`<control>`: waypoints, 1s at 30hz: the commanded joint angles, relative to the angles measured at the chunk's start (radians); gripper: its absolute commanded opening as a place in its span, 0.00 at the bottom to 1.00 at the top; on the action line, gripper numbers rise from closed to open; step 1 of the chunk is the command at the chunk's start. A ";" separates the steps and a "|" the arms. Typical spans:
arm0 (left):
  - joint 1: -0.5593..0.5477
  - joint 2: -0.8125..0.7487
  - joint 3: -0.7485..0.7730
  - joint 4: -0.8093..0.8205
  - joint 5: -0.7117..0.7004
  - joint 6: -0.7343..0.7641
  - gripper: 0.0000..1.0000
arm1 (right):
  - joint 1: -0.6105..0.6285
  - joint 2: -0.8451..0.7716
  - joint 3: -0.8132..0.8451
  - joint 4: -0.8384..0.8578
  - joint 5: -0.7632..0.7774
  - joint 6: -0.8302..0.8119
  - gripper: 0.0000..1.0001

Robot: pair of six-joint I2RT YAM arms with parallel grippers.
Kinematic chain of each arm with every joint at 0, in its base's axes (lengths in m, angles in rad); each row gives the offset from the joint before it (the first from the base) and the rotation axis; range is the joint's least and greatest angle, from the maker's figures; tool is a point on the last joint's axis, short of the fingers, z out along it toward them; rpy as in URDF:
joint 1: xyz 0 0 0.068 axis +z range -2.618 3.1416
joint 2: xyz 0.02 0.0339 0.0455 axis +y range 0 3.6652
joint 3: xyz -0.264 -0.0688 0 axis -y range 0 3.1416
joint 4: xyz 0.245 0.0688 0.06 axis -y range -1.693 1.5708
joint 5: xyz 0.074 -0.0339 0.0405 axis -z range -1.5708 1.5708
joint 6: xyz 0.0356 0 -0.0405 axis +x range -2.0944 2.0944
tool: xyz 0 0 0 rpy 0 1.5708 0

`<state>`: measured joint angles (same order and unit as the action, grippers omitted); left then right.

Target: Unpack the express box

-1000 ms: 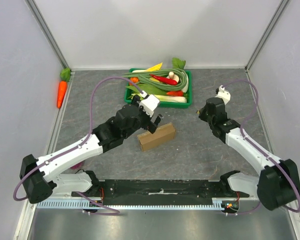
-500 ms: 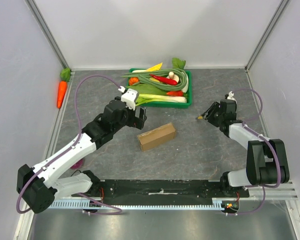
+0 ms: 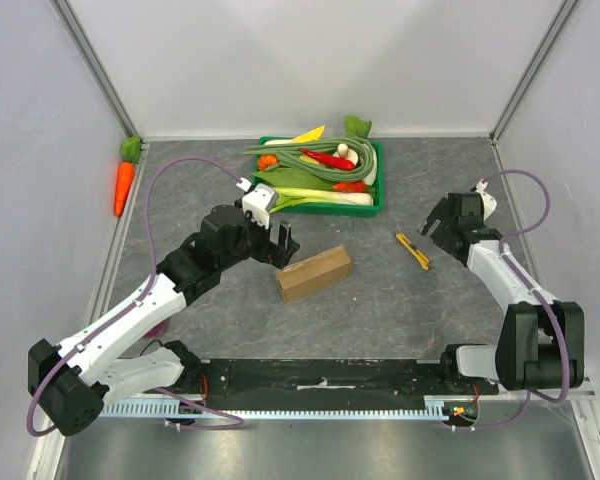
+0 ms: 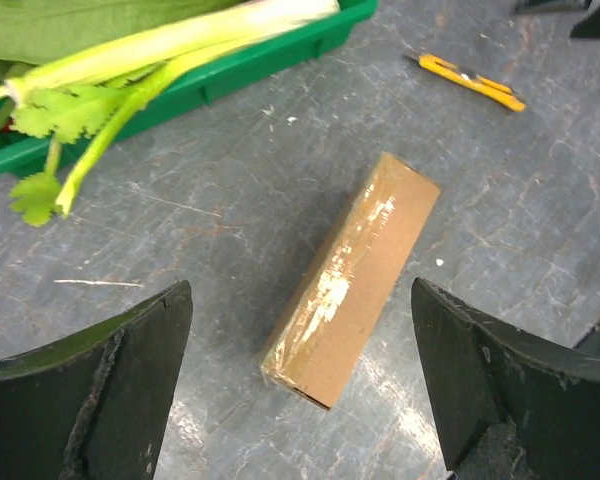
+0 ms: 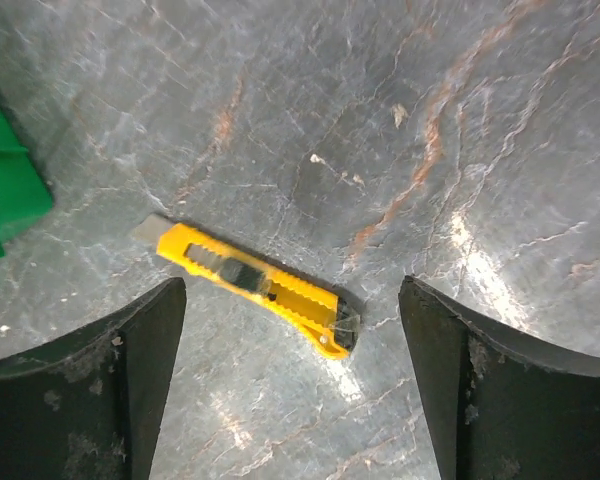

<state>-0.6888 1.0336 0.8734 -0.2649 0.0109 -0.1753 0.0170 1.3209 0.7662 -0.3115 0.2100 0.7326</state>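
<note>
The express box (image 3: 314, 273), a small brown carton with shiny tape along its top, lies flat mid-table. In the left wrist view the express box (image 4: 355, 275) sits below and between my wide-apart fingers. My left gripper (image 3: 283, 243) hovers open just left of it, holding nothing; in its own view the left gripper (image 4: 300, 300) is empty. A yellow utility knife (image 3: 413, 250) lies on the table right of the box. My right gripper (image 3: 432, 225) is open above the knife (image 5: 250, 287), and the right gripper (image 5: 292, 290) touches nothing.
A green tray (image 3: 375, 205) heaped with vegetables stands at the back centre; its rim (image 4: 280, 60) and corner (image 5: 5, 190) show in the wrist views. A toy carrot (image 3: 124, 185) lies by the left wall. Walls close in on three sides.
The right gripper opened and let go of the yellow knife, which now lies on the table; that arm drew back to the right. The left arm pulled away left of the box.
</note>
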 commanded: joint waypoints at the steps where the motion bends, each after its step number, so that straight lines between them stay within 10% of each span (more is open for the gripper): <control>1: 0.000 -0.024 -0.031 0.001 0.119 -0.055 0.94 | 0.000 -0.075 0.119 -0.161 0.054 -0.022 0.93; 7: -0.005 -0.050 -0.102 0.036 0.352 -0.066 0.81 | 0.156 -0.127 0.221 -0.117 -0.139 -0.120 0.80; 17: -0.204 0.045 -0.188 0.119 0.195 -0.211 0.49 | 0.426 0.114 0.312 0.118 -0.297 -0.208 0.16; 30: -0.233 0.193 -0.251 0.190 -0.264 -0.616 0.39 | 0.488 0.367 0.446 0.034 -0.370 -0.305 0.08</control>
<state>-0.9207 1.1995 0.6212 -0.1406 -0.0738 -0.6224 0.4942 1.6627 1.1530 -0.2363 -0.1261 0.4763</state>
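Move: The express box's middle lies about 31 cm left of the right hand, 4 cm back and 3 cm below. The yellow cutter, already released, is roughly 6 cm left, 2 cm ahead and 5 cm below that hand, and the green crate 31 cm left and 22 cm ahead. From the left hand, the box is some 7 cm right, 2 cm ahead and 16 cm below, and the crate about 9 cm right and 27 cm ahead. Leftward in an arc, the empty right hand rises over the cutter and sinks again, travelling some 25 cm to the box's far side, turning about 50 degrees counter-clockwise as its fingers shut. The left hand sinks about 13 cm, backing off rightward, then easing forward-left to the box's near side by its left end, tipping further down and closing to under half. ##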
